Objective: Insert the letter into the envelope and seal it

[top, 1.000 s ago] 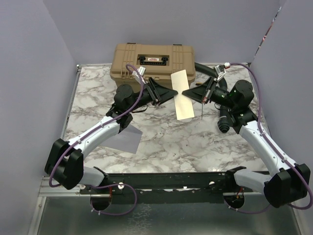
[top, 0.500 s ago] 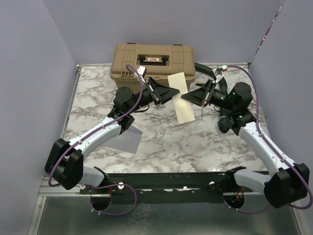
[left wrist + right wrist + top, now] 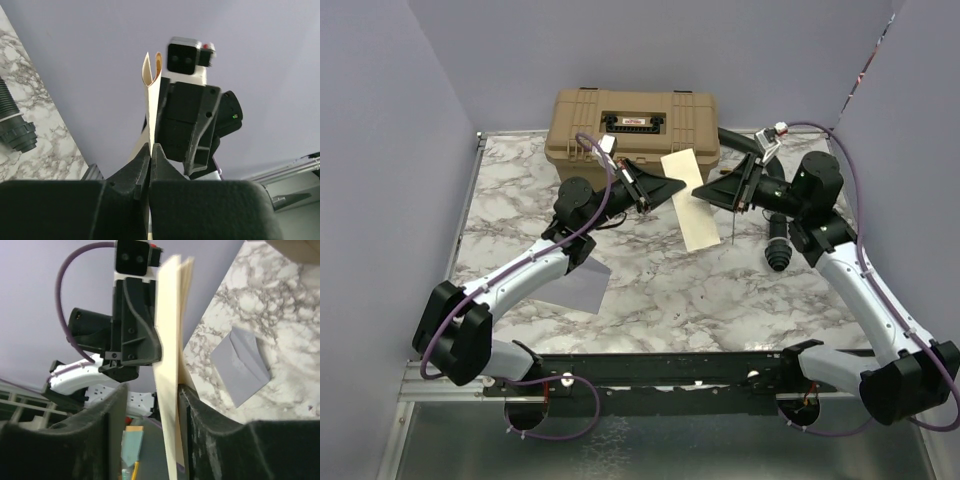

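Note:
The letter (image 3: 688, 200), a folded cream-tan sheet, hangs upright in the air in front of the tan case, between my two grippers. My left gripper (image 3: 678, 186) is shut on its left edge; in the left wrist view the fingertips pinch the letter (image 3: 151, 95) at my left gripper (image 3: 150, 146). My right gripper (image 3: 698, 192) is open, and in its wrist view the letter (image 3: 170, 365) stands in the gap of my right gripper (image 3: 152, 390), leaning on one finger. The grey envelope (image 3: 582, 283) lies flat on the marble under my left arm, with the envelope (image 3: 242, 366) also in the right wrist view.
A tan hard case (image 3: 632, 125) stands at the back of the marble table (image 3: 660, 290). A black ribbed cylinder (image 3: 777, 247) lies under my right arm. Purple-grey walls close the left, back and right sides.
My left gripper has closed on the letter's edge. My right gripper has let go and opened, and its arm has drawn slightly back to the right. The letter has tilted a little.

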You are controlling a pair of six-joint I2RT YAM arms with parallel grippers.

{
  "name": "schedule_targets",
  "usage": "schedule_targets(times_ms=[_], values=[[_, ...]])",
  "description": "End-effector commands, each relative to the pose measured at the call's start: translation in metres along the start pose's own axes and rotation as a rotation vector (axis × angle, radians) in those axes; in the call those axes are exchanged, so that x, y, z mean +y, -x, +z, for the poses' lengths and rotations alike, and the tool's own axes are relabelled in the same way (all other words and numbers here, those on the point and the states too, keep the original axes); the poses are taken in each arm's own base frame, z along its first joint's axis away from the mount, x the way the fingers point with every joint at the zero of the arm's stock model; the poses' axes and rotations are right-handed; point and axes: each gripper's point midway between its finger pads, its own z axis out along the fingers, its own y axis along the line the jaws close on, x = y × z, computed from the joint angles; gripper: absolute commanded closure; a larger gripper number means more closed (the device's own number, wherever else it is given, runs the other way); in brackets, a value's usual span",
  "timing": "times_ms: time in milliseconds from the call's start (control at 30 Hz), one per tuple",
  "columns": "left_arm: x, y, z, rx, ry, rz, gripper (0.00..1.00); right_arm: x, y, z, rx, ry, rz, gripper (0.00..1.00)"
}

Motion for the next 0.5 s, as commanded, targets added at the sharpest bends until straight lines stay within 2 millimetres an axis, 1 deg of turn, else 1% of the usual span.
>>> schedule_targets(times_ms=[0,67,100,133,233,333,467], values=[[-0.007,0.015,-0.007,-0.097,0.02,0.021,1.0,0.017,-0.003,-0.01,0.04,-0.019,-0.101,0.43],[-0.014,0.018,-0.01,-0.114,0.017,0.03,1.0,0.022,-0.003,-0.016,0.024,-0.03,-0.142,0.26],[-0.016,0.018,-0.01,-0.112,0.012,0.03,1.0,0.021,-0.002,-0.018,0.011,-0.053,-0.161,0.2],[-0.019,0.017,-0.01,-0.102,0.006,0.026,1.0,0.017,0.0,-0.019,-0.001,-0.079,-0.174,0.16],[-0.026,0.01,-0.007,-0.051,-0.014,0.023,1.0,0.007,0.003,-0.017,-0.004,-0.108,-0.201,0.1],[-0.027,0.003,-0.007,0.0,-0.026,0.05,1.0,0.01,-0.002,-0.009,0.033,-0.02,-0.222,0.05],[-0.032,-0.005,-0.005,0.055,-0.048,0.078,1.0,0.019,-0.01,-0.003,0.118,0.101,-0.217,0.05]])
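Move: The folded cream letter is in my shut left fingers, its middle about 2 cm back, 1 cm right and 1 cm below them. From my right hand, whose half-opened fingers straddle it, its middle is about 1 cm back, 1 cm left and 1 cm down. The grey envelope lies some 28 cm left of my left hand, 3 cm back and 36 cm down. The tan toolbox is about 32 cm ahead of that hand, 11 cm left and 24 cm lower. I let go of the letter with my right hand: its fingers, already parting, spread almost fully. That hand rises nearly 2 cm while easing back and a little right, then sinks and comes forward slightly, rolling about 10 degrees so its forward side lifts. My left hand keeps its shut grip and carries the letter up about 1.5 cm. ##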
